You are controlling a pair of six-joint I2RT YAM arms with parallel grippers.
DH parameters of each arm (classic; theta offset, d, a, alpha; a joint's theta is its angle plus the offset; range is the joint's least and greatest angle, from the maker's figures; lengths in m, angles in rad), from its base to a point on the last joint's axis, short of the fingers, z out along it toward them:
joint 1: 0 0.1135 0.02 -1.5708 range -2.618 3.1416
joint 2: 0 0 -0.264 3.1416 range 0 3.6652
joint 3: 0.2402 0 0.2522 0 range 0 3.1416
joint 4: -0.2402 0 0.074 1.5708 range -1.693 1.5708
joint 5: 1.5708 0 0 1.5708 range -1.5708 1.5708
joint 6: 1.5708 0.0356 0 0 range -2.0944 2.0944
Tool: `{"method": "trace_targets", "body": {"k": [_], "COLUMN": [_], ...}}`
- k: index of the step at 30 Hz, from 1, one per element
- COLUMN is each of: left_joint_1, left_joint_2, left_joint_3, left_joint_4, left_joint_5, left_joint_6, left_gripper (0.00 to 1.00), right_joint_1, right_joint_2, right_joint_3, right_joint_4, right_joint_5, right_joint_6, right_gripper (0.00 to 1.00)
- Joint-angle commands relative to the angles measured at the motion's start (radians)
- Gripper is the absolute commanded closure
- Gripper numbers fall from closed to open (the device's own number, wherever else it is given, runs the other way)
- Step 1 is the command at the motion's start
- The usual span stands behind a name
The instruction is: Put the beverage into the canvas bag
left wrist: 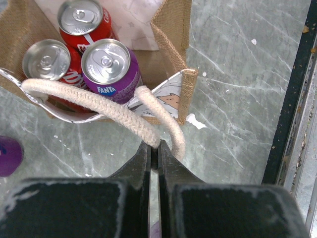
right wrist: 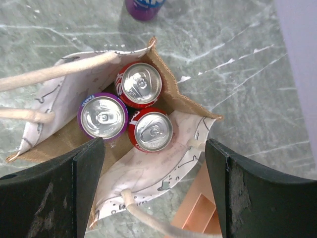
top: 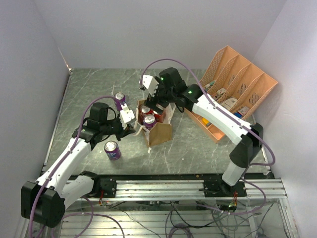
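Note:
The tan canvas bag (top: 161, 133) stands open at the table's middle. Inside it stand a purple Fanta can (left wrist: 106, 62) and two red cans (left wrist: 79, 17). From above, the right wrist view shows the same purple can (right wrist: 103, 116) and the red ones (right wrist: 141, 83). My left gripper (left wrist: 154, 146) is shut on the bag's cream rope handle (left wrist: 99, 101), on the bag's left side (top: 128, 117). My right gripper (right wrist: 154, 144) hangs open over the bag's mouth with nothing between its fingers (top: 151, 101).
Two more purple cans stand on the table, one in front of the bag to the left (top: 113, 149) and one to the left of its back corner. An orange desk organizer (top: 237, 94) lies at the right. A metal rail (top: 188, 186) runs along the near edge.

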Motion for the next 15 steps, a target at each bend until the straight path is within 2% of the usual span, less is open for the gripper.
{"method": "trace_targets", "body": {"k": [1,9,13,15], "left_joint_1": [-0.004,-0.004,-0.004,-0.002], "left_joint_2": [-0.004,0.001,-0.005,-0.009], "left_joint_3": [0.049,0.086,0.110,0.134], "left_joint_4": [-0.004,-0.078,-0.115,-0.166], "left_joint_5": [0.044,0.080,0.097,0.107], "left_joint_6": [-0.018,0.024,0.044,0.079], "left_gripper": [0.90,0.74,0.61,0.48], "right_joint_1": [0.002,0.000,-0.012,-0.019], "right_joint_2": [-0.104,-0.213,-0.252,-0.263], "right_joint_3": [-0.050,-0.191,-0.218,-0.207], "right_joint_4": [0.005,-0.009,-0.016,-0.037], "right_joint_5": [-0.068,-0.197,-0.233,-0.241], "right_joint_6": [-0.042,-0.123,-0.142,-0.148], "right_gripper": [0.18,0.18,0.19,0.19]}}
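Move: My half-shut left fingertips are on the bag's rope handle; the near purple can stands about 8 cm back and 10 cm to their left, 10 cm lower, the far purple can some 14 cm ahead and 7 cm left. The bag's middle is roughly 4 cm ahead and 9 cm right. From my empty right hand, the bag's middle lies about 7 cm back, 1 cm right and 15 cm below, the near purple can about 19 cm back and 18 cm left. I draw my open, empty right hand back over the cans in the bag by about 6 cm and slightly right, first lifting some 3 cm and then sinking nearly all of that again, turning about 10 degrees counter-clockwise. Meanwhile my left hand rises about 2 cm and spreads its fingers nearly halfway, loosening its pinch on the rope handle. ##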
